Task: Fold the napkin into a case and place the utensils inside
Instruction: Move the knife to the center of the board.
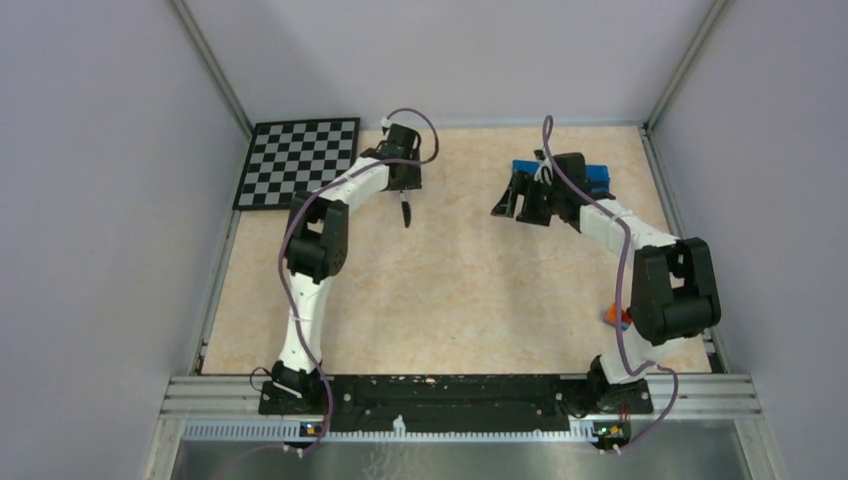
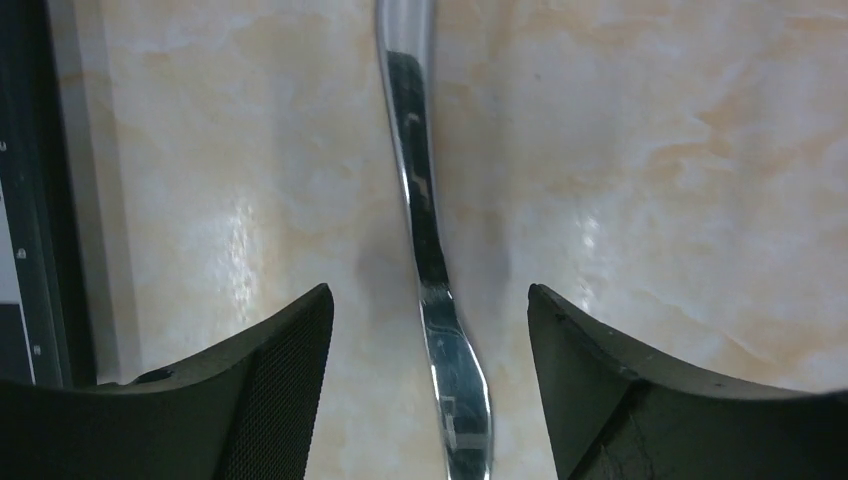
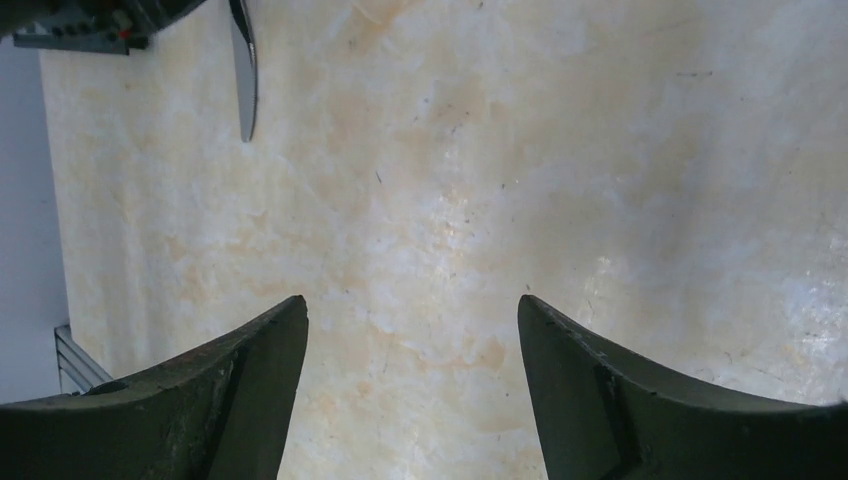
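One of the utensils (image 2: 428, 250), a slim shiny metal piece, lies flat on the table; I cannot tell fork from knife. My left gripper (image 2: 430, 292) straddles it, open, with both fingers clear of the metal. From above the same utensil (image 1: 406, 212) pokes out below the left gripper (image 1: 405, 190), and its pointed end (image 3: 243, 85) also shows in the right wrist view. The bright blue napkin (image 1: 597, 175) lies at the back right, mostly hidden under the right arm. My right gripper (image 3: 410, 305) hangs open over bare table, also seen from above (image 1: 510, 205). A second utensil is not in view.
A black-and-white checkerboard (image 1: 300, 160) lies at the back left corner. A small orange object (image 1: 615, 316) sits by the right arm's elbow. Metal rails (image 1: 215, 270) and grey walls border the beige marbled tabletop (image 1: 460, 290).
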Controlling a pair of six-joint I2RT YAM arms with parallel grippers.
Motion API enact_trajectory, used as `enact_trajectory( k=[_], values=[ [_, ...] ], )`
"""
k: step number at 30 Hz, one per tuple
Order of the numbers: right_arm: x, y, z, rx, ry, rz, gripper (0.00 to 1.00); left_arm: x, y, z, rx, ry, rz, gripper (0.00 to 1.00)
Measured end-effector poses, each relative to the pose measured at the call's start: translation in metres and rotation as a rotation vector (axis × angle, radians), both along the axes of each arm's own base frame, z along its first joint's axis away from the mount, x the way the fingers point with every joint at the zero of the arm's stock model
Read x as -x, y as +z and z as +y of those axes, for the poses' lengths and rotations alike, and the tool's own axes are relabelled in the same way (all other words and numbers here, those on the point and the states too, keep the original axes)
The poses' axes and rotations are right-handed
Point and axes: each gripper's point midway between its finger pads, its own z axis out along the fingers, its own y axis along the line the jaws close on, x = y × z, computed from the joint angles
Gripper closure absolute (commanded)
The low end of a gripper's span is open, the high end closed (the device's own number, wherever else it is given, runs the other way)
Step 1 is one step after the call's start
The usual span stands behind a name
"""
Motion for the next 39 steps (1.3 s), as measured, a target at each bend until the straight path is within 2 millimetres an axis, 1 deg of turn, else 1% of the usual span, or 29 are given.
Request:
enact_trajectory(
  k=[2, 4, 6, 7, 10, 11, 12, 13, 17, 19, 22, 25, 28, 30, 33, 35, 36, 37, 38, 39],
  values=[
    [0.006, -0.007, 0.002, 0.001, 0.009, 0.016, 0.25, -0.011, -0.019, 0.009, -0.054, 0.018, 0.036, 0.29],
    [0.012, -0.012, 0.000, 0.003, 0.008, 0.024, 0.25, -0.017, -0.030, 0.013, -0.087, 0.024, 0.054, 0.33],
    [0.017, -0.014, -0.001, 0.005, 0.008, 0.027, 0.25, -0.025, -0.026, 0.012, -0.096, 0.019, 0.040, 0.39],
    [0.019, -0.014, -0.002, 0.005, 0.006, 0.026, 0.25, -0.028, -0.024, 0.011, -0.098, 0.018, 0.036, 0.44],
    [0.022, -0.009, -0.003, 0.003, 0.005, 0.012, 0.25, -0.039, -0.022, 0.008, -0.103, 0.015, 0.024, 0.64],
    [0.022, -0.007, -0.002, 0.001, 0.005, 0.002, 0.25, -0.041, -0.024, 0.007, -0.104, 0.016, 0.027, 0.67],
    [0.021, -0.003, -0.002, -0.002, 0.006, -0.008, 0.25, -0.041, -0.028, 0.007, -0.108, 0.013, 0.035, 0.68],
    [0.021, 0.000, -0.002, -0.006, 0.008, -0.017, 0.25, -0.040, -0.033, 0.008, -0.112, 0.017, 0.046, 0.71],
    [0.022, 0.008, -0.001, -0.016, 0.014, -0.040, 0.25, -0.036, -0.035, 0.007, -0.112, 0.014, 0.055, 0.83],
    [0.024, 0.010, 0.000, -0.022, 0.017, -0.049, 0.25, -0.033, -0.035, 0.007, -0.117, 0.009, 0.055, 0.88],
    [0.034, 0.005, 0.002, -0.026, 0.028, -0.040, 0.25, -0.020, -0.035, 0.008, -0.132, -0.006, 0.077, 0.93],
    [0.049, -0.005, 0.011, -0.020, 0.060, -0.013, 0.25, 0.004, -0.037, 0.011, -0.147, -0.020, 0.116, 0.99],
    [0.069, -0.015, 0.030, -0.002, 0.118, 0.011, 0.25, 0.042, -0.039, 0.011, -0.166, -0.038, 0.174, 1.00],
    [0.084, -0.020, 0.042, 0.011, 0.160, 0.021, 0.25, 0.074, -0.040, 0.007, -0.163, -0.040, 0.218, 1.00],
    [0.109, -0.027, 0.057, 0.026, 0.215, 0.041, 0.24, 0.133, -0.043, 0.006, -0.144, -0.004, 0.309, 1.00],
    [0.123, -0.031, 0.065, 0.034, 0.242, 0.048, 0.24, 0.171, -0.044, 0.004, -0.079, 0.055, 0.371, 1.00],
    [0.129, -0.032, 0.068, 0.034, 0.253, 0.051, 0.24, 0.188, -0.045, 0.005, -0.040, 0.088, 0.402, 1.00],
    [0.142, -0.035, 0.074, 0.028, 0.279, 0.055, 0.24, 0.206, -0.045, 0.006, 0.010, 0.130, 0.433, 1.00],
    [0.146, -0.036, 0.075, 0.026, 0.288, 0.057, 0.24, 0.223, -0.046, 0.007, 0.061, 0.176, 0.468, 1.00],
    [0.154, -0.037, 0.080, 0.003, 0.306, 0.055, 0.25, 0.238, -0.046, 0.008, 0.105, 0.213, 0.502, 1.00]
  ],
)
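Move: Lying about 5 cm below the left hand, the knife runs fore and aft with its middle 2 cm behind that hand and level sideways, handle end farther out. The checkered board's middle is some 6 cm ahead and 27 cm left of the left hand; the folded blue napkin is about 3 cm ahead and 40 cm right of it. From the right hand, the knife's middle lies roughly 12 cm ahead, 25 cm left and 11 cm below. Reaching about 4 cm forward and 3 cm down over the knife, the left hand shuts its fingers on the handle, then draws it back towards the base some 28 cm, speeding up, staying low over the table, while the fingers tip steeper and turn slightly counter-clockwise. The right hand, open and empty, comes back about 15 cm and 8 cm left, towards the knife, sinking a little. ##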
